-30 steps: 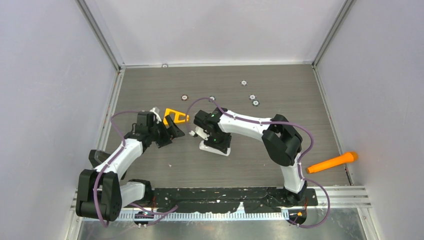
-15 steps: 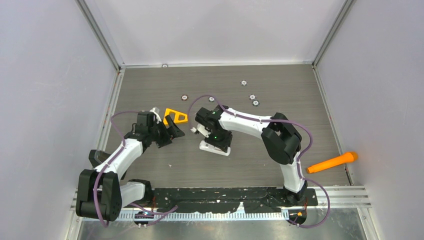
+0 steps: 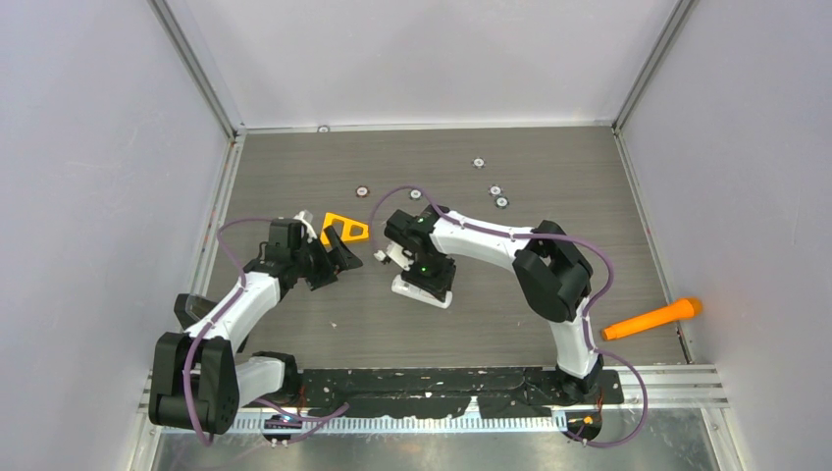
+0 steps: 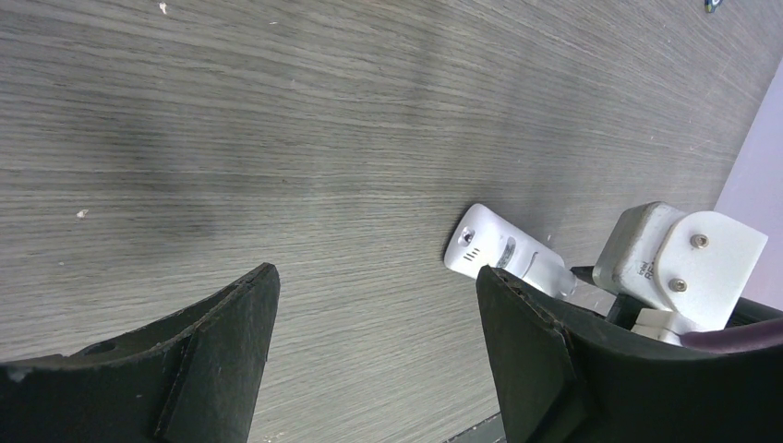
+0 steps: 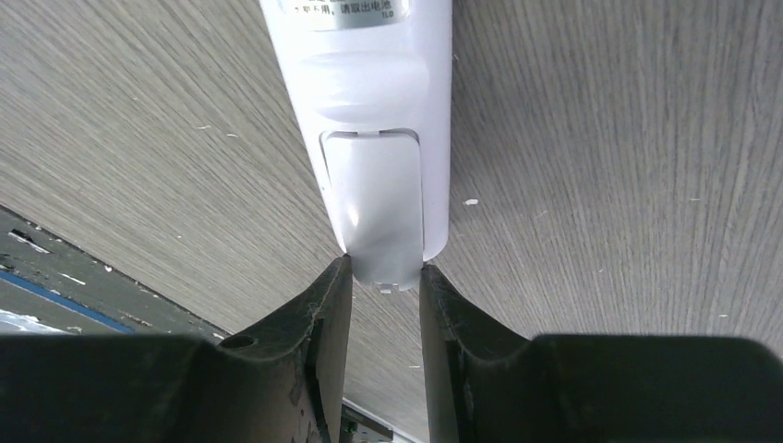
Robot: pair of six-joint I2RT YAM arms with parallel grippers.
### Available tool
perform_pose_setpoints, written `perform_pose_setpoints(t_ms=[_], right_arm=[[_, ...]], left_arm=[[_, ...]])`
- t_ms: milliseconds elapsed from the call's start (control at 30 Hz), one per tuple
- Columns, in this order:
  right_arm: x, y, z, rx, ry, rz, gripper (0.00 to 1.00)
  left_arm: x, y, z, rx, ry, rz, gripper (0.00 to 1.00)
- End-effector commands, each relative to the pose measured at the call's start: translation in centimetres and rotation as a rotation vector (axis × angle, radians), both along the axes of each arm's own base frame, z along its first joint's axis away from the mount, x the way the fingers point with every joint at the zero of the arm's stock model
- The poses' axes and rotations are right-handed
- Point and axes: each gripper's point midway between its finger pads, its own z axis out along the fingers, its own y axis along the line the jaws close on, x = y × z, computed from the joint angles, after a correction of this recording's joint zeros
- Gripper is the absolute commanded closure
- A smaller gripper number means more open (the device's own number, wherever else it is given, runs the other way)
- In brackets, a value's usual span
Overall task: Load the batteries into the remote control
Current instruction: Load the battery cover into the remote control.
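Observation:
The remote control (image 5: 369,101) is a slim white bar lying on the table with its plain back facing the right wrist camera. My right gripper (image 5: 385,268) is shut on its near end, the jaws pinching the small cover panel (image 5: 377,198) there. From above, the remote control (image 3: 404,287) shows under the right gripper (image 3: 424,272). My left gripper (image 3: 343,257) hangs open just left of it, nothing between its jaws. In the left wrist view the remote control (image 4: 499,254) lies past the open left gripper (image 4: 377,277). The batteries are out of view.
A flat orange triangle (image 3: 345,228) lies just behind the left gripper. A big orange carrot-shaped stick (image 3: 652,319) rests at the right edge of the table. Several small round pieces (image 3: 495,190) are scattered toward the back. Walls close in both sides.
The right wrist has shifted a little toward the back while staying on the remote control. The left arm has not moved.

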Motion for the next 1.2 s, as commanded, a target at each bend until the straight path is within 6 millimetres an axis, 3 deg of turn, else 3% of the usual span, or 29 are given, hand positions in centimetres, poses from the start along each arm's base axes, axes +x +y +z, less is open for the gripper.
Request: perform_pose_setpoints(t_ms=[0, 400, 867, 1167], right_arm=[[-0.2, 1.1, 1.2, 0.038, 0.001, 0.028, 0.79], [0.1, 0.9, 0.7, 0.007, -0.004, -0.025, 0.63], [0.4, 1.7, 2.1, 0.075, -0.039, -0.024, 0.37], [0.9, 1.9, 4.5, 0.212, -0.110, -0.113, 0.35]], left_arm=[[0.6, -0.1, 0.9, -0.021, -0.038, 0.003, 0.20], [0.6, -0.1, 0.9, -0.019, -0.038, 0.004, 0.20], [0.5, -0.1, 0.8, -0.018, -0.037, 0.002, 0.20], [0.2, -0.2, 0.7, -0.023, -0.037, -0.014, 0.20]])
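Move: The right gripper already pinches the free end of the battery cover, whose middle is about 2 cm to its left, level ahead and roughly 1 cm below. The remote control's middle is some 4 cm left and 1 cm ahead; the yellow triangle is about 12 cm ahead and 18 cm left, and the nearest small wheel about 18 cm ahead and 5 cm left. From the idle left gripper the cover is some 17 cm right, 6 cm back and 5 cm lower. Keep the right gripper almost still, pointing straight down, with the pinch on the battery cover's end held at first. Then open the fingers to about two thirds to let go of the cover, and only at the end ease the hand about 1 cm left along the remote while starting to lift it by half a centimetre, clear of the cover. ##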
